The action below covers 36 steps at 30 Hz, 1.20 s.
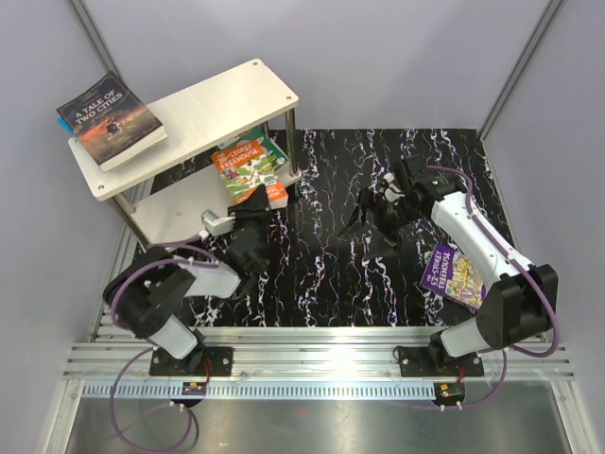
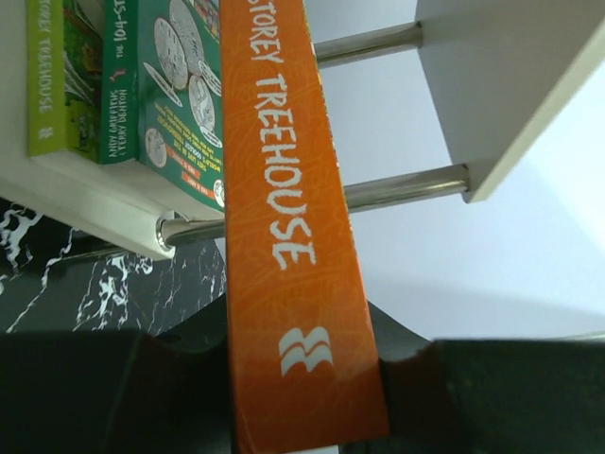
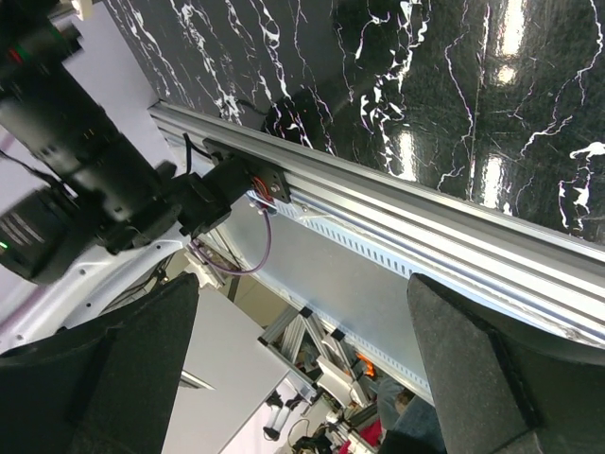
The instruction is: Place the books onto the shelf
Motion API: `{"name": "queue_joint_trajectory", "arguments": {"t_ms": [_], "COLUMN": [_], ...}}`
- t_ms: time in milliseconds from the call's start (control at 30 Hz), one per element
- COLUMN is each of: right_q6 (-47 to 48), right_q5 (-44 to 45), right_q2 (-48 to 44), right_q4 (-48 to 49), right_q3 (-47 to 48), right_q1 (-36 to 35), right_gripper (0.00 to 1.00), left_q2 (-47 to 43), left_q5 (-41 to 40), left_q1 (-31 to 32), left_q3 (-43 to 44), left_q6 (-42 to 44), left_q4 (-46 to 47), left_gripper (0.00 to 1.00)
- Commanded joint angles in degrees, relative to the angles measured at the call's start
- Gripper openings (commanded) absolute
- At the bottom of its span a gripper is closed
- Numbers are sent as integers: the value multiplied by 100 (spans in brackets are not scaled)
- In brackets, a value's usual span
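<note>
The shelf [image 1: 203, 109] stands at the back left, with a dark "A Tale of Two Cities" book [image 1: 112, 120] lying on its top board. Green Treehouse books [image 1: 248, 163] rest on the lower board [image 2: 90, 194]. My left gripper [image 1: 253, 210] is shut on an orange Treehouse book [image 2: 288, 236], gripping it at the spine's lower end beside the shelf's front post [image 2: 406, 186]. A purple book [image 1: 454, 275] lies flat on the table at the right. Over the middle of the table, my right gripper [image 1: 371, 219] hangs open and holds nothing.
The table has a black marbled top [image 1: 321, 274]. An aluminium rail [image 3: 425, 213] runs along its near edge, where both arm bases are bolted. Grey walls close in the back and sides. The shelf's top board [image 2: 510, 85] overhangs the orange book.
</note>
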<state>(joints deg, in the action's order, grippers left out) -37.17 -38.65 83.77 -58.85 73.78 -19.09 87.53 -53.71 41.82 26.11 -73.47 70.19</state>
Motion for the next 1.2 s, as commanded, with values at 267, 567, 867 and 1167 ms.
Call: {"name": "queue_joint_trajectory", "arguments": {"t_ms": [267,567,867,1167], "right_q6": [289,298,324,324], "right_q5": [-63,-107,-98,-107], "right_q2": [184,351,403,412], "right_q4": [-109,-39,-12,14], "right_q3": [58,67,58,40], "right_q1": [-86,-86,-86,-68], "right_gripper": [98,98,98,98], "left_q2": [1046,2040,2269,2198], "left_q5": [230,344,309,186], "left_q1": [-675,-1080,-1141,-1080], "left_q3": [2002,3285,3700,3779], "left_q6": [-272,-738,-1186,-2373], "left_q4": [1279,610,-374,-1930], "left_gripper": [0,0,0,1]}}
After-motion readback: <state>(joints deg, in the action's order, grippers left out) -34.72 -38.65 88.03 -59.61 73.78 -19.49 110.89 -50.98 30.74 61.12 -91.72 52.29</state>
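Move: The left hand, already pinching the near end of the orange Treehouse book from above and below, is taking it to the green book stacked at the right end of the lower shelf, whose middle is about 18 cm ahead, 3 cm left and 7 cm down. The yellow-green book lies just under it, roughly 17 cm ahead of the hand, 5 cm left, 9 cm down. The shelf's near right post stands some 13 cm ahead and 8 cm right, its middle about level with the hand. From the idle right hand the green book lies around 30 cm forward, 25 cm left and 6 cm down. Keeping its pinch on the orange book, the left hand drives it about 15 cm forward in an arc, starting level, climbing some 5 cm with the book's far end tipping up, and running in left of the near post, beneath the upper shelf and over the green book. As the reach slows it sinks again to about 1 cm above its starting height, letting the nose come back down, while the hand's left side dips some 15 degrees and it turns slightly counter-clockwise. ##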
